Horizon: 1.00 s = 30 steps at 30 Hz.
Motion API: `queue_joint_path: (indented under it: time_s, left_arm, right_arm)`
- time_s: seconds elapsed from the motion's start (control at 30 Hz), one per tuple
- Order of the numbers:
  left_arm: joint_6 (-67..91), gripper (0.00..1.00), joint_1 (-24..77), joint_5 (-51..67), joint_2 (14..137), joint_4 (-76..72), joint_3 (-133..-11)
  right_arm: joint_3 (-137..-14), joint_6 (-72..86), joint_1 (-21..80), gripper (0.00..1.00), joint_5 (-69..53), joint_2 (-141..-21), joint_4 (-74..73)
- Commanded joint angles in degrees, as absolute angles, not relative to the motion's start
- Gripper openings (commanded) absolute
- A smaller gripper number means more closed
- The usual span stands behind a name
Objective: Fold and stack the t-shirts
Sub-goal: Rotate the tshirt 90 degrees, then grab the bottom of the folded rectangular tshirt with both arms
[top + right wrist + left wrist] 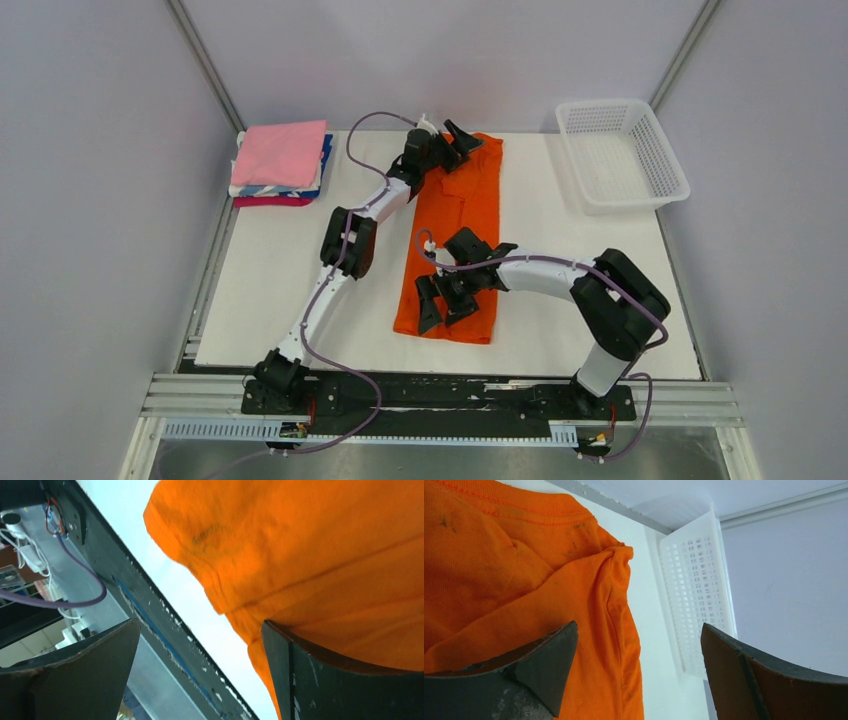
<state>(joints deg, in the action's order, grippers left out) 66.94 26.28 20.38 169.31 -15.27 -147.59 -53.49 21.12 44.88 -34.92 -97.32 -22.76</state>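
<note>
A bright orange t-shirt (pixel 460 205) lies on the white table as a long narrow strip, running from the far edge toward the front. My left gripper (pixel 462 138) is open over its far end; the left wrist view shows the orange cloth (pixel 499 570) under the left finger and nothing between the jaws (pixel 639 670). My right gripper (pixel 443 312) is open over the near end; the right wrist view shows the shirt's hem corner (pixel 325 555) by the right finger, not gripped (pixel 200 670). A folded stack (pixel 283 155), pink on top with blue-white and magenta below, sits at the back left.
A white plastic mesh basket (pixel 620 155) stands at the back right and also shows in the left wrist view (pixel 694 580). The white table (pixel 250 290) ends at a black rail (pixel 165 640) along the front. Grey walls enclose the sides.
</note>
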Motion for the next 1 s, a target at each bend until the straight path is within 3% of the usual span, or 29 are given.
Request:
queue_joint_path:
  time_s: [0.0, 0.23, 0.43, 0.67, 0.83, 0.97]
  left_arm:
    - [59.9, 1.0, 26.5, 19.5, 164.1, -6.9, -143.9]
    - [55.5, 1.0, 26.4, 21.7, 156.4, -1.0, -142.4]
    - [47.9, 1.0, 26.5, 22.0, 142.0, 4.5, -132.1]
    - [34.6, 1.0, 27.1, 16.8, 124.9, 27.8, -123.8]
    - [33.4, 1.0, 29.4, 5.1, 103.6, 26.5, -92.7]
    - [37.9, 1.0, 31.6, 1.9, 90.7, 25.1, -70.5]
  right_arm:
    - [-55.5, 21.9, 45.2, 1.0, -27.3, -94.6, -20.7]
    - [-54.1, 26.8, 44.7, 1.0, -13.1, -79.4, -23.3]
    - [-46.8, 31.6, 40.8, 1.0, -10.6, -66.5, -24.4]
    - [-39.8, 37.9, 36.3, 1.0, -8.7, -61.5, -29.7]
    - [-34.1, 43.1, 29.9, 0.99, -9.1, -59.5, -33.6]
    - [-30.8, 44.5, 28.5, 0.91, -11.5, -59.1, -32.8]
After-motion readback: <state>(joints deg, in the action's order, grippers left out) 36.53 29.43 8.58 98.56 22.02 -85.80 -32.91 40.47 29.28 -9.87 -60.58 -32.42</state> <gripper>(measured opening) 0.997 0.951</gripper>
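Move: The t-shirt lies lengthwise away from the bases. Its middle is about 21 cm back and 4 cm left of the left hand, and about 17 cm ahead and 2 cm right of the right hand. From the left hand, the folded pile is roughly 43 cm left and 4 cm back, the white basket some 35 cm right and 5 cm back. The shirt's near right corner is about 9 cm right and 4 cm back of the right hand. Cloth lies just below both hands. Both open grippers come off the turned shirt. The left eases back low, then lifts and swings some 23 cm back and 13 cm left to above the shirt's left edge, rolling its left side up. The right hops forward about 5 cm and up 10, then swings right and down past the shirt's right edge, turning some 45 degrees clockwise. ##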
